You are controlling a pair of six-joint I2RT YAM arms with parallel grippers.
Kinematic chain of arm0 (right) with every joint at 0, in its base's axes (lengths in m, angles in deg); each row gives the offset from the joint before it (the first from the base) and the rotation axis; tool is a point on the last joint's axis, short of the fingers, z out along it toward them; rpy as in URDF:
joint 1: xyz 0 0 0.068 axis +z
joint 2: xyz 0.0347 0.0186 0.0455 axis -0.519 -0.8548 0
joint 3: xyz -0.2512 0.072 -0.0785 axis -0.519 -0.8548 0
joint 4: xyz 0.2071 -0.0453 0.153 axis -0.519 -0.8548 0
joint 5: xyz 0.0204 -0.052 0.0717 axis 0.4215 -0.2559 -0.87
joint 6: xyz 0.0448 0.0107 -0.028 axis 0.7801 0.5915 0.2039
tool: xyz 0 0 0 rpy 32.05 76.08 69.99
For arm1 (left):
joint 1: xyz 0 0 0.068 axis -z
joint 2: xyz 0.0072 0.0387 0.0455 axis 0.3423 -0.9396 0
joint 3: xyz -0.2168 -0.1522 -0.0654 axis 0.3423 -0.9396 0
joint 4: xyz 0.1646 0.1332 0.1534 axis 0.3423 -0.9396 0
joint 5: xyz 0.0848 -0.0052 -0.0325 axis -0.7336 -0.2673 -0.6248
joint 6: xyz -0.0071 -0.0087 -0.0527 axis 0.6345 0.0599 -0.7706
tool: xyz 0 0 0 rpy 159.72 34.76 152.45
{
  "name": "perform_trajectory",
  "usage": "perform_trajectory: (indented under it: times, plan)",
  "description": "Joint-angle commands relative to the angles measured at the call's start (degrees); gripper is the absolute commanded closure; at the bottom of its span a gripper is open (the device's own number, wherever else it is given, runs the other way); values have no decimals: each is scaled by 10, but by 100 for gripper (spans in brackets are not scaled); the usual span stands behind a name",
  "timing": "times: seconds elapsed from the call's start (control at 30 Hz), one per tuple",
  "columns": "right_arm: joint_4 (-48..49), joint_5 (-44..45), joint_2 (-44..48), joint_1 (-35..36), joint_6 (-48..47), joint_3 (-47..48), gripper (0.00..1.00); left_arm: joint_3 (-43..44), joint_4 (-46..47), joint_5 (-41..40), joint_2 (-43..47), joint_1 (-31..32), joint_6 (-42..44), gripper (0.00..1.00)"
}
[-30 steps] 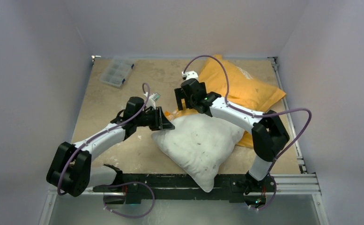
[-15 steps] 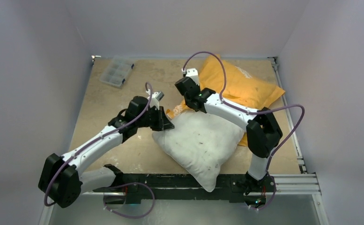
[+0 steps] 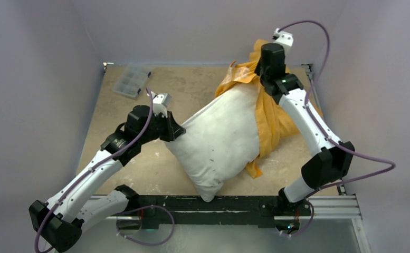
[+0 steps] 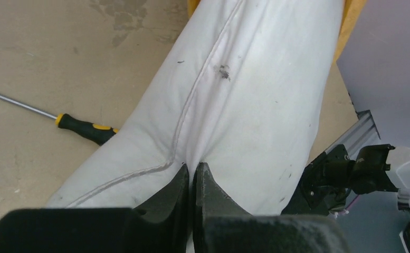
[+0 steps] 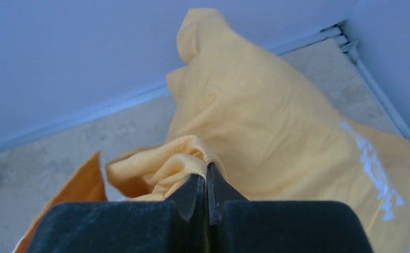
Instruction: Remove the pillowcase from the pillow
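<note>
The white pillow (image 3: 218,142) lies tilted across the table's middle, its far end still inside the orange-yellow pillowcase (image 3: 274,113). My left gripper (image 3: 175,129) is shut on the pillow's near-left edge; in the left wrist view its jaws (image 4: 193,174) pinch white fabric (image 4: 245,95). My right gripper (image 3: 260,67) is raised high at the back right, shut on a bunched fold of the pillowcase (image 5: 192,153), which hangs from it in the right wrist view (image 5: 208,169). White lettering (image 5: 374,168) shows on the cloth.
A clear compartment box (image 3: 131,80) sits at the back left. A screwdriver with a black-yellow handle (image 4: 84,128) lies on the table beside the pillow. Grey walls close in on three sides; a metal rail (image 3: 324,203) runs along the near edge.
My right gripper has swung up and to the back right, lifting the pillowcase and tipping the pillow's far end up. My left gripper has shifted slightly left, holding the pillow.
</note>
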Motion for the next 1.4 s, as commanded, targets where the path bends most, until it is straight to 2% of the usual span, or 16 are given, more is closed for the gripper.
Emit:
perform_trajectory:
  times: [0.0, 0.23, 0.37, 0.53, 0.6, 0.67, 0.77, 0.87, 0.93, 1.0, 1.03, 1.17, 1.37]
  plan:
    - [107, 40, 47, -65, -15, 51, 100, 51, -113, -101, 36, -1, 34, 100]
    - [137, 7, 72, -166, 2, 67, 100, 115, -184, -246, 53, -2, 55, 100]
    - [153, -84, 53, -166, -6, 50, 100, 116, -192, -309, 37, -2, 59, 100]
    - [213, -217, 57, -136, -14, -46, 100, 103, -149, -367, -18, -5, 64, 100]
    - [226, -241, 54, -120, -15, -75, 96, 106, -125, -374, -48, -14, 63, 100]
    - [244, -259, 54, -110, -17, -98, 85, 110, -94, -367, -76, -34, 58, 99]
    - [256, -270, 65, -105, -15, -130, 63, 126, -75, -355, -107, -58, 52, 75]
    - [272, -281, 89, -105, -7, -174, 44, 155, -77, -362, -123, -60, 61, 59]
    - [287, -302, 110, -105, 0, -203, 32, 167, -77, -358, -129, -57, 70, 43]
    - [302, -310, 139, -102, 15, -250, 21, 179, -83, -362, -138, -37, 81, 34]
    - [308, -312, 151, -102, 21, -269, 16, 185, -88, -375, -145, -16, 85, 33]
    - [318, -310, 195, -97, 37, -328, 3, 204, -107, -395, -179, 70, 92, 25]
    - [304, -289, 240, -91, 40, -384, 1, 240, -114, -431, -237, 211, 106, 9]
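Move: My left hand still pinches the pillow's left end; the pillow's middle lies about 14 cm to its right, 3 cm back and 10 cm lower. The pillowcase's middle is some 36 cm to its right and 11 cm ahead. My right hand still grips the pillowcase's bunched edge; the pillowcase's middle is roughly 9 cm to its right, 11 cm back and 22 cm below, the pillow's 25 cm back and 13 cm left. I pull my hands apart: the right goes about 9 cm right, rising, then returns left and down, opens off the pillowcase and draws back some 7 cm. My left lifts, carries the pillow end about 11 cm left and 9 cm forward while sinking and rolling, lets go, then swings back right over the pillow, opening wide. ##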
